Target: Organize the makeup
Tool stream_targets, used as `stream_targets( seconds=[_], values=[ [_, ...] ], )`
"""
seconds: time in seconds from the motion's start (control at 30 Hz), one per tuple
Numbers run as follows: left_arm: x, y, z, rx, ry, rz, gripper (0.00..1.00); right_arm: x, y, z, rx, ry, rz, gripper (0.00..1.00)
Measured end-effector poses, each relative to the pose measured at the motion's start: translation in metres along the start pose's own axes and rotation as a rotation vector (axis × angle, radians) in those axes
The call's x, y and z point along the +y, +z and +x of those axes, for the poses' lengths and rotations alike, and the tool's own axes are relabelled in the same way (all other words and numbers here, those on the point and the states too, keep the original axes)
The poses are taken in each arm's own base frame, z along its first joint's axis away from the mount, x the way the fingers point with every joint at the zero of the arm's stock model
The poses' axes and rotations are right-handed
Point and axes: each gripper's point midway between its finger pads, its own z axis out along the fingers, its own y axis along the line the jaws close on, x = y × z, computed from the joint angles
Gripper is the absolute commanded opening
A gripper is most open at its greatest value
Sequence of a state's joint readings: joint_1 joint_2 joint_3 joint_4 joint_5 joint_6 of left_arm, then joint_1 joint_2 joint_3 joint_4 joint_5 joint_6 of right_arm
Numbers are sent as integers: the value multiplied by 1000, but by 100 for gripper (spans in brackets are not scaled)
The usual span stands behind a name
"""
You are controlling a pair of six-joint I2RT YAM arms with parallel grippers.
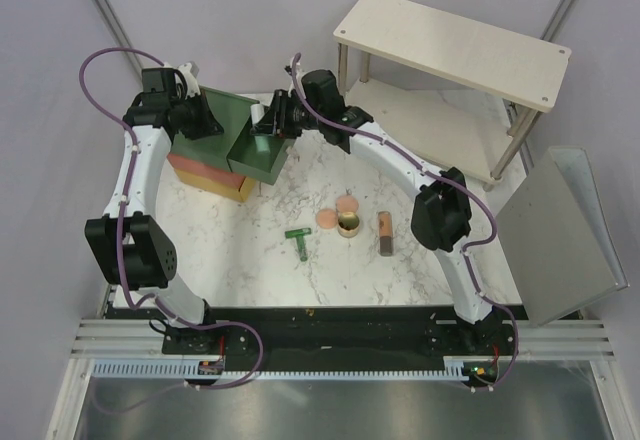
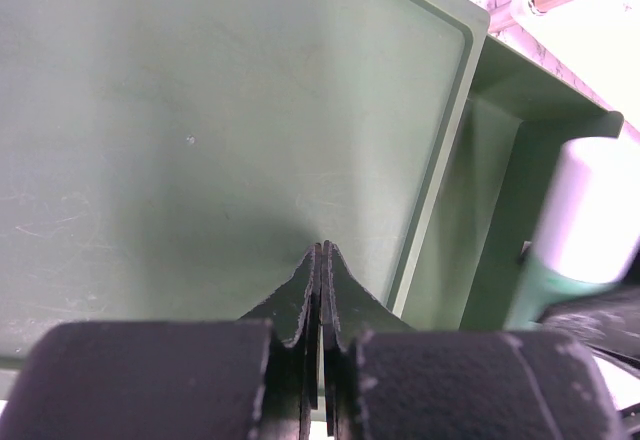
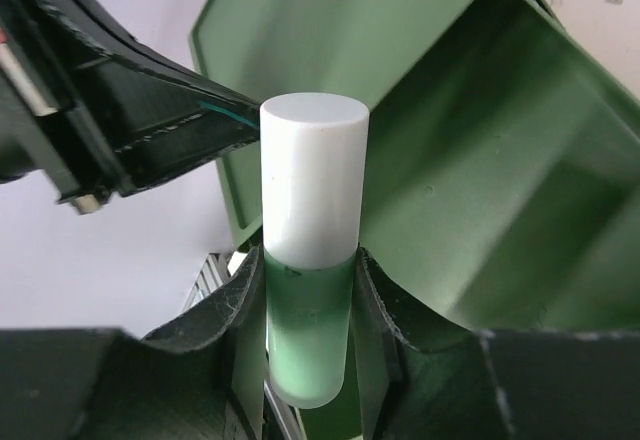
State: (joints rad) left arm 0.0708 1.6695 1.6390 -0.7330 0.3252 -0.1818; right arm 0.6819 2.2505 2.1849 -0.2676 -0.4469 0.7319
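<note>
My right gripper [image 3: 308,265] is shut on the mint-green oblong case [image 3: 312,175], which has a white cap, and holds it over the pulled-out green drawer [image 3: 500,180]. In the top view that gripper [image 1: 268,130] hangs over the drawer [image 1: 258,157]. My left gripper [image 2: 322,252] is shut and empty, its tips against the green top of the drawer box [image 2: 200,140]; from above it [image 1: 208,123] rests on the box [image 1: 228,112]. On the table lie two pink discs [image 1: 330,218], a gold pot [image 1: 349,226], an orange-brown tube [image 1: 385,232] and a dark green T-shaped tool [image 1: 299,241].
A pale wooden two-level shelf [image 1: 450,45] stands at the back right. A grey metal panel [image 1: 560,235] leans at the right edge. The box's orange and yellow drawers [image 1: 210,175] are closed under the green one.
</note>
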Motion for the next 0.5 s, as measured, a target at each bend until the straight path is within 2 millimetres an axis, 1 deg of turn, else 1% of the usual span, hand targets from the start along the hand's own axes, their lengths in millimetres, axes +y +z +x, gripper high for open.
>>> stream_targets(
  seconds=[0.03,0.07,0.13,0.17,0.23,0.27,0.5],
  values=[
    [0,0,0,0,0,0,2,-2,2,3,5,5,3,32],
    [0,0,0,-1,0,1,2,-3,4,5,8,8,8,40],
    [0,0,0,-1,0,1,2,-5,7,8,10,10,17,50],
    [0,0,0,-1,0,0,2,-5,7,9,9,10,20,58],
    [0,0,0,-1,0,0,2,-5,8,8,4,7,24,64],
    [0,0,0,-1,0,1,2,-5,8,8,0,3,28,69],
    [-2,1,0,0,1,9,3,-4,8,4,-20,-7,32,69]
  ],
)
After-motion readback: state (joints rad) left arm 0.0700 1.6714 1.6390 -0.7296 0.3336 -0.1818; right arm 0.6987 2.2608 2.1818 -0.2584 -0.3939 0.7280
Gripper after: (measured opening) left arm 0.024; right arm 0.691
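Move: The right hand holds the green-and-white bottle, cap up, over the open green drawer, whose middle lies almost straight beneath, some 6 cm down. The cabinet top is about 10 cm to this hand's left, 1 cm farther out and 4 cm lower; the nearer-right pink disc lies on the table roughly 18 cm right and 14 cm back. From the left hand, the drawer is about 10 cm right, 2 cm back and 4 cm below. The right hand sinks about 1 cm and opens its fingers, letting go of the bottle into the drawer. ##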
